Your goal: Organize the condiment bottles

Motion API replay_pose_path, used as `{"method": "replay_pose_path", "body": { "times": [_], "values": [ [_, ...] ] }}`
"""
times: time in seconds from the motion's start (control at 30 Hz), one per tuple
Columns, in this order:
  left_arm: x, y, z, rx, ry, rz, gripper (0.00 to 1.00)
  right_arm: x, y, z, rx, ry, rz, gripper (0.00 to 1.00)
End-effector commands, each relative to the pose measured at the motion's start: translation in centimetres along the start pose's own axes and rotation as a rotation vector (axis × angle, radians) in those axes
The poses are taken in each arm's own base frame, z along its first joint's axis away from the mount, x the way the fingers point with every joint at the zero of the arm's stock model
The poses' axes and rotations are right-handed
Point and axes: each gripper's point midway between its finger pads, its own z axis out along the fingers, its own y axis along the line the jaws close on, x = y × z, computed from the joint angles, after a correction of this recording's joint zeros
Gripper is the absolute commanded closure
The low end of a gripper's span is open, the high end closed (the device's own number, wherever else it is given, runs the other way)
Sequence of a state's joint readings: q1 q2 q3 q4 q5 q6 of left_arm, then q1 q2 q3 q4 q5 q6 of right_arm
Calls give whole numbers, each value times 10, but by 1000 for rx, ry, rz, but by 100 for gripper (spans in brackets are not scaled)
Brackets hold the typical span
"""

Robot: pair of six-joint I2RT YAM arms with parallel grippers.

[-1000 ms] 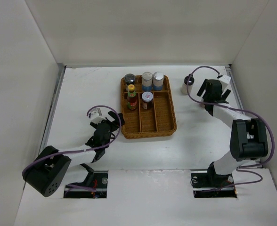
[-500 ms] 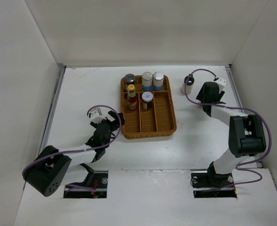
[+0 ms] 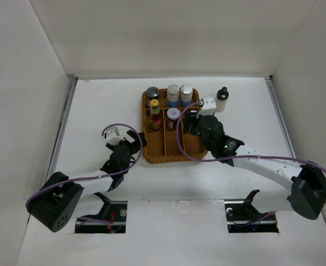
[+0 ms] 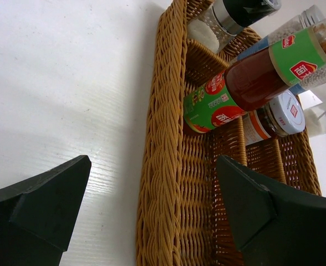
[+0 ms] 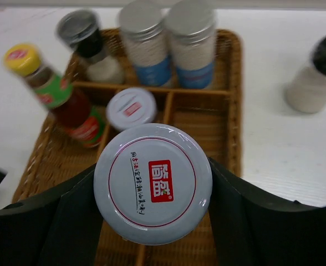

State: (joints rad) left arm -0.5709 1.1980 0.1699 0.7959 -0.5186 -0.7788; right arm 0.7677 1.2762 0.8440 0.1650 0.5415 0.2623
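Note:
My right gripper (image 3: 192, 124) hangs over the right side of the wicker tray (image 3: 203, 148) and is shut on a white-lidded jar (image 5: 153, 183). In the right wrist view the tray (image 5: 235, 111) holds a yellow-capped red sauce bottle (image 5: 57, 94), a second white-lidded jar (image 5: 131, 108), two silver-lidded shakers (image 5: 143, 41) and a dark-lidded shaker (image 5: 91, 44). A black-capped cream bottle (image 3: 222, 100) stands on the table right of the tray. My left gripper (image 3: 134, 141) is open and empty, its fingers (image 4: 41, 205) either side of the tray's left wall (image 4: 163, 166).
White walls close in the table on the left, back and right. The tray's front compartments (image 3: 174, 143) show bare wicker. The right arm's purple cable (image 3: 179, 138) loops over the tray.
My right arm has swung left from beside the cream bottle to above the tray. The left arm has not moved.

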Motion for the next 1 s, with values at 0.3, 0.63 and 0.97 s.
{"method": "replay_pose_path", "body": {
  "times": [0.3, 0.63, 0.97],
  "values": [
    [-24, -20, 3, 57, -69, -63, 0, 28, 106, 3, -219, 27, -7, 41],
    [-24, -22, 3, 63, -64, -65, 0, 90, 106, 20, -178, 109, -30, 29],
    [-23, -20, 4, 59, -60, -64, 0, 14, 69, 3, -107, -3, 22, 0]
  ]
}}
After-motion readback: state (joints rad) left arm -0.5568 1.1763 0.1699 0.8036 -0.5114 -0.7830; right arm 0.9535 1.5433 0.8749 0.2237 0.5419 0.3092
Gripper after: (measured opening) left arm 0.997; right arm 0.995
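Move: The right hand holds a white-lidded jar; its place, the near part of the basket's middle compartment, lies about 9 cm left, 4 cm back and 15 cm below. The first jar stands some 10 cm farther out than that place, and the sauce bottle about 9 cm left of the first jar. From the idle left hand the place is roughly 21 cm to the right, about level fore and aft, 4 cm lower. The right hand lowers its jar about 13 cm, some 9 left, into the compartment, releases, and lifts off. ##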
